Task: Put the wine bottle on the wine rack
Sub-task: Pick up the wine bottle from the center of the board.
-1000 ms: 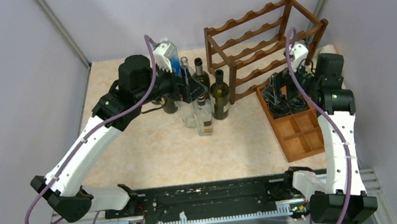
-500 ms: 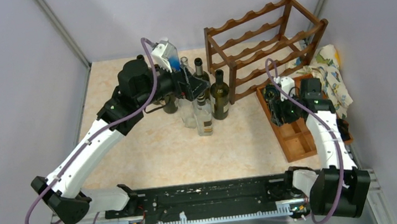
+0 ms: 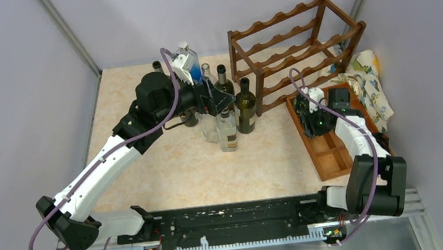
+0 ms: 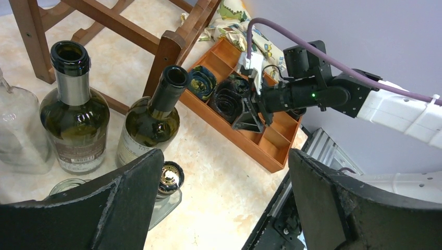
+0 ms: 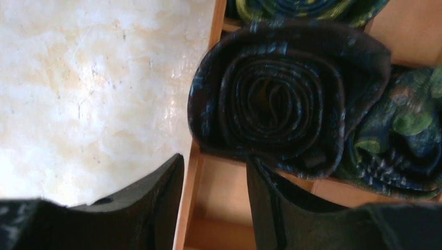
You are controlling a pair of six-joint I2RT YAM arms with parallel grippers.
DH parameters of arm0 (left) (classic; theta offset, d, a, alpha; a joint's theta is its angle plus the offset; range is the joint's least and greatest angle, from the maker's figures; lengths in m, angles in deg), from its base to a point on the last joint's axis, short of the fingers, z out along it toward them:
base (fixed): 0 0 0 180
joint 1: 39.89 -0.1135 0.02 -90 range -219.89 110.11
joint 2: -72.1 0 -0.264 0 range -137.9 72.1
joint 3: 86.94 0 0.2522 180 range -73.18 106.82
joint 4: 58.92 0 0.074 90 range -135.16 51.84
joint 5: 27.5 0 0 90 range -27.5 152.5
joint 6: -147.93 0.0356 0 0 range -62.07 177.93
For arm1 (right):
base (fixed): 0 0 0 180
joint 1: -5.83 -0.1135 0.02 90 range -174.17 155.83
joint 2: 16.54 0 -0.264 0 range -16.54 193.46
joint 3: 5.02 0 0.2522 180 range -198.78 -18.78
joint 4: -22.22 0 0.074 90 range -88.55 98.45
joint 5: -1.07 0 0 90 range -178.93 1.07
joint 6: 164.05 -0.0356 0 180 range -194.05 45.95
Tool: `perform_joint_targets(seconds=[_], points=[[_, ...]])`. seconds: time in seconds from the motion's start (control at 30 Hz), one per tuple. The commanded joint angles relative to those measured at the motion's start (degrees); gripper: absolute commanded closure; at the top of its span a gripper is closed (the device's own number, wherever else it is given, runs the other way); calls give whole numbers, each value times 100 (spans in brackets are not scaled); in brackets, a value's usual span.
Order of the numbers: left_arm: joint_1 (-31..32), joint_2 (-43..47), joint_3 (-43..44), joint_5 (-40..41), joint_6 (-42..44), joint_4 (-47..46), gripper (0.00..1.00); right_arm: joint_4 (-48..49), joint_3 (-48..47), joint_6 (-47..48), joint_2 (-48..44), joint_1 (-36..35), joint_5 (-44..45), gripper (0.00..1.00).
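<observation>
Two dark green wine bottles point(image 3: 245, 105) point(image 3: 223, 80) stand upright just left of the wine rack point(image 3: 297, 42), a dark reddish-brown frame with scalloped rails. In the left wrist view the same two bottles point(image 4: 152, 122) point(image 4: 75, 120) stand before the rack's legs point(image 4: 166, 54). My left gripper point(image 3: 219, 100) hovers over the bottle cluster, open wide point(image 4: 225, 159), with nothing between its fingers. My right gripper point(image 3: 313, 126) is low over the wooden tray point(image 3: 334, 159). Its jaws point(image 5: 215, 162) are narrowed but open and straddle the tray's left wall point(image 5: 194, 177) without gripping it.
Clear glass bottles point(image 3: 227, 130) and a blue-tinted one point(image 3: 191, 63) crowd around the green bottles; a capped clear bottle point(image 4: 169, 177) sits by my left finger. Rolled dark fabric point(image 5: 281, 99) fills the tray's far compartments. A patterned cloth point(image 3: 371, 84) lies at the right wall.
The right arm drew back from the rack and lowered its gripper over the tray, its jaws narrowing. The left arm shifted only slightly and stays open.
</observation>
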Motion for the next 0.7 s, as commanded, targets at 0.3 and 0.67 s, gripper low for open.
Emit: perform_joint_targets(seconds=[0.3,0.67], points=[[17,299,-252,103,-82,-248,5,556,99,749,760,-306,-6,53],[15,327,-388,100,-113,-345,5,380,593,20,-80,-337,786,84]])
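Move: The dark cloth roll in the wooden tray has its middle about 4 cm ahead of the right hand, 2 cm to its right and 3 cm below. A teal roll lies some 7 cm beyond the dark one and 3 cm farther left; a green roll sits about 7 cm to the dark one's right and 1 cm farther out. From the left hand, waiting high over the bottles, the dark roll lies roughly 32 cm right, 5 cm ahead and 33 cm down. The dark roll's near-left outer fold is what the right hand goes for: it sinks about 2.5 cm and eases just over 1 cm forward towards the fold, turning some 5 degrees counter-clockwise. Once low, the half-open fingers close to less than half their gap, pinching the fold between their tips. ##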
